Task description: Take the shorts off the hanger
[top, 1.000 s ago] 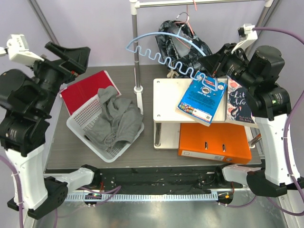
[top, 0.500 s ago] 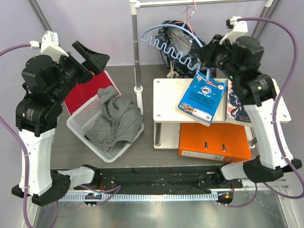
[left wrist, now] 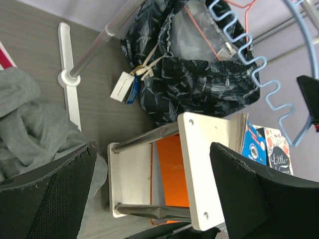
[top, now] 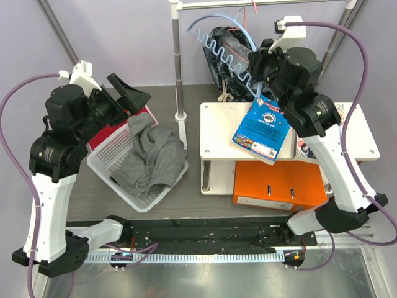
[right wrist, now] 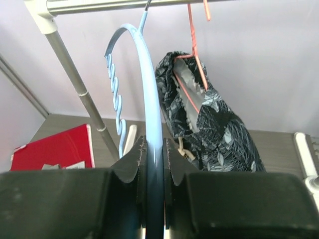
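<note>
The shorts [top: 224,73], black with a pale marbled print, hang bunched on the thin pink-red hanger [top: 253,12], whose hook is over the top rail. They show too in the left wrist view [left wrist: 199,87] and the right wrist view [right wrist: 219,129], with the hanger wire [right wrist: 192,50] running into them. My right gripper [top: 255,63] [right wrist: 154,144] is shut on a separate light-blue hanger [right wrist: 149,89], right beside the shorts. To the left, over the basket, my left gripper [top: 131,99] [left wrist: 153,149] is open and holds nothing.
A white basket [top: 102,158] holds a grey garment [top: 152,155], beside a red folder [top: 93,141]. The rack pole [top: 178,62] rises from the table's middle. A white shelf [top: 217,124] carries a blue book [top: 263,127], with an orange binder [top: 279,183] under it.
My right gripper has carried the light-blue hanger up and to the left, close to the rail and shorts. The left arm has swung in rightward, over the basket.
</note>
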Robot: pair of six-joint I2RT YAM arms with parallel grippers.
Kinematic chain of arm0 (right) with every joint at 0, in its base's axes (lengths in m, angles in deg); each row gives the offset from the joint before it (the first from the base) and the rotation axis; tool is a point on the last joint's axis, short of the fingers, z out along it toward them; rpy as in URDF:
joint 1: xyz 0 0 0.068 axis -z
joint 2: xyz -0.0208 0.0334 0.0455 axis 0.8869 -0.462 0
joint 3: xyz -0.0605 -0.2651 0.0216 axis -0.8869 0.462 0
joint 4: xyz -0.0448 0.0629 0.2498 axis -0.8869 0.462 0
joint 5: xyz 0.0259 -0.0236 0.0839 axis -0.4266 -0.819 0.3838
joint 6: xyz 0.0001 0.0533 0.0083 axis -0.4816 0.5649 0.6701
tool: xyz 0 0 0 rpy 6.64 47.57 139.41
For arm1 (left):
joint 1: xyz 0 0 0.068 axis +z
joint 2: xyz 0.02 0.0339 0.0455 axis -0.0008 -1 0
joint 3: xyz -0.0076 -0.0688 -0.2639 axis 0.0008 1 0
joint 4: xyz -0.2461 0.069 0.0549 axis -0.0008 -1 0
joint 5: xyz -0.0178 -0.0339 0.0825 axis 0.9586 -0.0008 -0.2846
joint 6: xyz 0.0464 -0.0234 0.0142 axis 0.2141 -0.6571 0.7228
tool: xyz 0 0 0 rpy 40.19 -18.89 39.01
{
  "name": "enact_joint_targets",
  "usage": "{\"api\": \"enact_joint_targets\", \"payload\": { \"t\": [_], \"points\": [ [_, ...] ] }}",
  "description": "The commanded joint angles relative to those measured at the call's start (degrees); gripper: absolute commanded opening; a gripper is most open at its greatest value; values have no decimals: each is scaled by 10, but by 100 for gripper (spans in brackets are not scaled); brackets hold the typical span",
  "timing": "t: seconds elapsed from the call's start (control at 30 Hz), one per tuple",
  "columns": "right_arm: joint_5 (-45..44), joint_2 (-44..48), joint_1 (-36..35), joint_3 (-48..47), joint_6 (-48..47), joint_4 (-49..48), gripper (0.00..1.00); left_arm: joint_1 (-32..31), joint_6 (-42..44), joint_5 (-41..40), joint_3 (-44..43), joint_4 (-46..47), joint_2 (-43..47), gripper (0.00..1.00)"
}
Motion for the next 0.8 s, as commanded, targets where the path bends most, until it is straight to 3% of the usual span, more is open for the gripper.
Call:
{"api": "enact_joint_targets", "payload": {
  "t": [0.0, 0.4, 0.77],
  "points": [
    [-36, -5, -14, -27, -36, -93, 1, 1, -10, 16, 26, 4, 21, 92],
    [-126, -72, -78, 10, -135, -207, 1, 2, 4, 39, 40, -41, 38, 90],
    [-132, -124, -126, 11, -174, -245, 1, 1, 11, 25, 58, -82, 78, 90]
  ]
}}
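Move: The right gripper holds the blue hanger. The stretch of rack rail it is heading for lies about 12 cm ahead, 9 cm to its left and 10 cm higher. The rack's left post is some 9 cm farther left along that rail. The black bag hangs about 11 cm ahead of the right hand, level sideways and 12 cm lower. From the left hand, that rail stretch is roughly 16 cm ahead, 15 cm right and 14 cm up. Keep the right fingers shut on the blue hanger and carry it left about 9 cm and forward some 5 cm, past the black bag towards the rail by the left post. Rise a centimetre first, then sink to about 4 cm below the start, rolling the hand's left side down. Meanwhile lower the empty, open left gripper about 3.5 cm, then draw it back nearly 4 cm. ##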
